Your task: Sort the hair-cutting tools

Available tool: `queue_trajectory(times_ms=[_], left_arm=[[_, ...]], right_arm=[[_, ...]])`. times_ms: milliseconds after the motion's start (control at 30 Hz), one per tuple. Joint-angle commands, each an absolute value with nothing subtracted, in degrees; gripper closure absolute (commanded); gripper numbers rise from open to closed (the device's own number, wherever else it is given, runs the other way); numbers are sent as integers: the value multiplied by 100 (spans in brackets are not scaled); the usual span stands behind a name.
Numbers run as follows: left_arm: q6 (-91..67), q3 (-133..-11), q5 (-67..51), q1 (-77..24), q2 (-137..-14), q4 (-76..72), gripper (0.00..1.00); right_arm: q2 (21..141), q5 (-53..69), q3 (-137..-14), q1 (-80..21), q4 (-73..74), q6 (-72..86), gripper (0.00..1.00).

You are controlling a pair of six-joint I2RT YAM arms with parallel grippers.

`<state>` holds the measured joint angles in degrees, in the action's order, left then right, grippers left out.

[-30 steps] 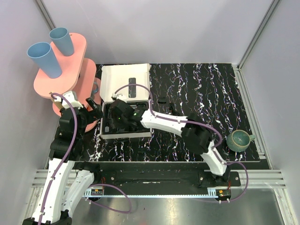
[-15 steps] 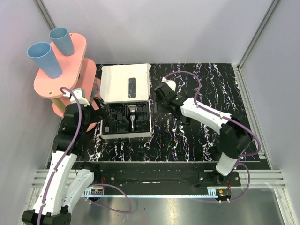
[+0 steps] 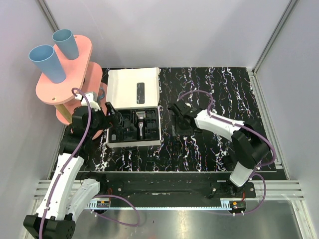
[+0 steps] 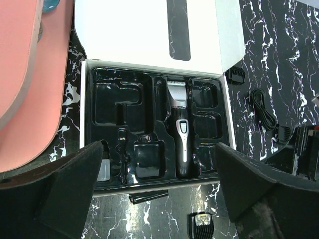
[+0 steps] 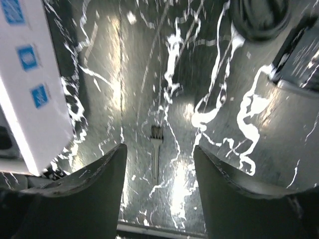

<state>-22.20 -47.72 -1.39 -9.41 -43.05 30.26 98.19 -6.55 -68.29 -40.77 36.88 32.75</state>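
Note:
The white box (image 4: 124,30) lies open with its black moulded tray (image 4: 117,102) showing. The slim black clipper (image 4: 180,134) with the grey head rests in the tray's middle slot, also in the top view (image 3: 141,124). On the table sit one black comb attachment (image 4: 201,224) in front of the box, another (image 4: 235,75) beside the lid, and a thin black stick (image 4: 144,197). My left gripper (image 4: 159,199) hangs open before the tray's near edge, at the box's left end (image 3: 113,119). My right gripper (image 5: 159,199) (image 3: 175,115) is open above a small brush (image 5: 156,149), right of the box.
A pink two-level stand (image 3: 75,74) with two blue cups (image 3: 47,62) rises at the back left, close to my left arm. A coiled black cable (image 4: 264,109) lies right of the box. The coiled cable shows at the right wrist view's top edge.
My right gripper has left the tray, where the clipper now lies uncovered, and swung to the table right of the box with wider jaws. My left gripper has edged closer to the box.

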Motion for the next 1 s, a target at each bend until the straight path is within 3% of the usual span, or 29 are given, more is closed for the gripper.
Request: queue_trajectory(times_ms=[0, 500, 967], left_arm=[[-2109, -4851, -299, -914, -4368, 2760, 1], [-2101, -4860, -229, -914, -4351, 2839, 1], [-2092, -4878, -79, -923, -4166, 2892, 1]], right_arm=[[9773, -53, -6601, -4104, 3858, 3314, 37], [10292, -193, -6442, -4438, 3718, 3401, 48], [10521, -395, -6486, -4456, 3999, 3445, 83]])
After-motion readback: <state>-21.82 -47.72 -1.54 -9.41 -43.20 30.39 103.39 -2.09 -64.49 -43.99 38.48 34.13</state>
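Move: The small brush lies on the table about 5 cm back from the right hand and some 5 cm below it, with nearly no sideways offset. The open box's tray is about 22 cm to this hand's left and 3 cm ahead; the coiled cable about 8 cm ahead and 4 cm right, the black comb by the cable 4 cm ahead and 10 cm right. From the left hand the brush is roughly 27 cm right, 5 cm back and 22 cm below. Back and down, about 5 cm each way, the right hand comes to the small brush, drawing back faster at first and then sinking, while the wrist tips some 10 degrees so the fingers point more nearly straight down. It then stays low over the table as the half-open fingers close most of the way, one on each side of the brush's handle. ##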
